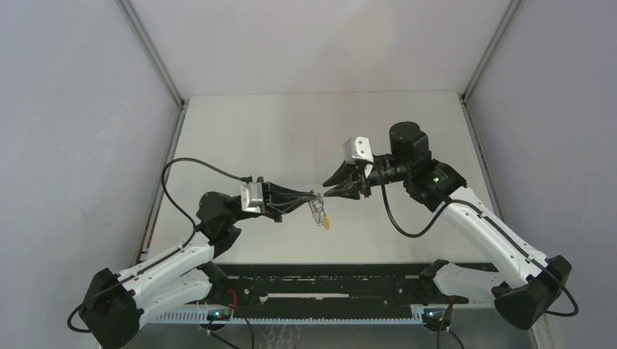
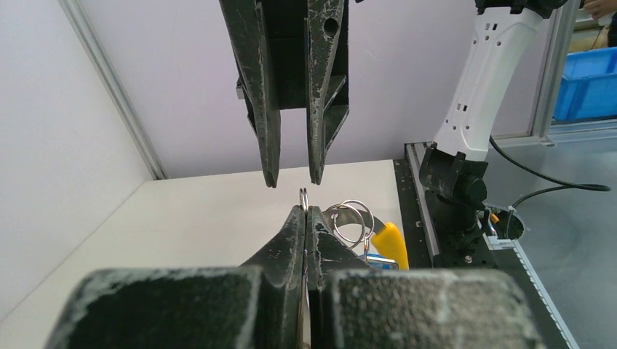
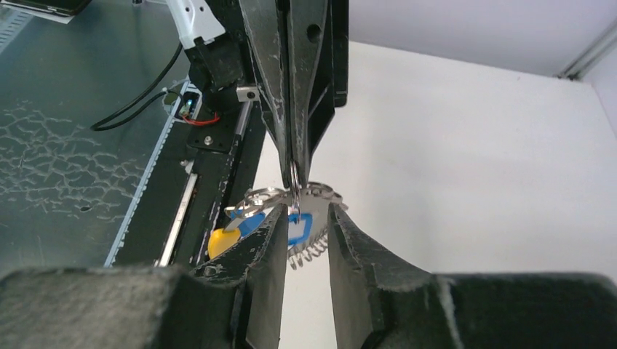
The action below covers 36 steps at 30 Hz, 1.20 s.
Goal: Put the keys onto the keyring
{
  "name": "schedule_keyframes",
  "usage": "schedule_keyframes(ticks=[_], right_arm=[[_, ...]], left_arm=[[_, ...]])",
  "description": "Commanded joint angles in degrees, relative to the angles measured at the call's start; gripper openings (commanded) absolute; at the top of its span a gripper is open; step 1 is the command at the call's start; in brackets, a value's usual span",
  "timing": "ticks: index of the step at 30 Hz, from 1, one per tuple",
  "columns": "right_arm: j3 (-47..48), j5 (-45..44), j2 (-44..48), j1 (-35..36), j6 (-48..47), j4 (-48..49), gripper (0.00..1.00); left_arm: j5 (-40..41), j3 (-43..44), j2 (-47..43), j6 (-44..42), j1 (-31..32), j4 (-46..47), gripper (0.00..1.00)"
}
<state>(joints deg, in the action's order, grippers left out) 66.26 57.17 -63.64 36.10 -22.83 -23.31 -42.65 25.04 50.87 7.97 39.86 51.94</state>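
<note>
My left gripper point(image 1: 313, 195) is shut on a thin silver ring of the keyring point(image 1: 319, 211) and holds it above the table. From my left wrist, the ring's edge point(image 2: 303, 195) sticks out just past my closed left gripper point(image 2: 305, 211). More silver loops point(image 2: 351, 218), a yellow piece point(image 2: 391, 242) and a blue key point(image 2: 378, 260) hang to the right. My right gripper point(image 1: 327, 190) faces it tip to tip, open. From the right wrist, a blue-headed key point(image 3: 300, 231) and the jagged metal edge point(image 3: 309, 251) hang just beyond my open right gripper point(image 3: 305, 212), untouched.
A black rail point(image 1: 327, 280) with both arm bases runs along the table's near edge. White walls enclose the table point(image 1: 291, 138) on the left, back and right. A blue bin point(image 2: 589, 83) stands outside the cell.
</note>
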Motion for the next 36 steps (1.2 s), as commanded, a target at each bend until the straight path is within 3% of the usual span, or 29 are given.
schedule_keyframes(ticks=[1, 15, 21, 23, 31, 36], right_arm=[[0.1, 3.5, -1.3, 1.0, -1.4, 4.9, 0.27], [0.2, 5.8, -3.5, 1.9, -2.0, 5.2, 0.19], [0.2, 6.0, -3.8, 2.2, -2.9, 4.2, 0.01], [1.4, 4.8, -4.0, 2.1, -4.5, 1.1, 0.00], [8.3, -9.7, -4.6, 2.9, -9.0, -13.3, 0.00], [14.5, -19.7, -8.3, 5.9, -11.1, -22.8, 0.00]], left_arm=[[-0.7, 0.0, -0.2, 0.7, 0.0, 3.6, 0.00], [-0.5, 0.1, 0.4, 1.3, 0.0, 5.4, 0.00], [-0.2, 0.1, 0.8, 1.7, 0.0, 6.1, 0.00], [0.2, 0.1, 0.6, 1.8, 0.0, 5.9, 0.00], [6.0, 3.5, -3.3, -8.9, 0.0, -17.9, 0.36], [8.6, 5.5, -4.1, -12.4, 0.0, -26.8, 0.43]])
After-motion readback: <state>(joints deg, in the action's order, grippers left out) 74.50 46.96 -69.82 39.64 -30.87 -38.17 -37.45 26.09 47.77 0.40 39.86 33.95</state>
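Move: The left hand already holds the keyring's small ring, which pokes about 1 cm out to the right of its fingers. From the open right hand, that ring lies roughly 2 cm left, 1 cm back and 1 cm below. The yellow clasp hangs some 5 cm back from the right hand, about level sideways and 6 cm below; a blue key tag is about 3 cm back, 1 cm left and 5 cm below. Easing left about 1.5 cm onto the small ring, the right hand shuts its fingers and pinches it while the left holds still. The left then opens, lets go and sinks some 4 cm, moving 2 cm forward. Keeping its pinch, the right goes about 2 cm forward and 2 cm down, drifting right, and both hands' fingertips dip about 10 degrees. ##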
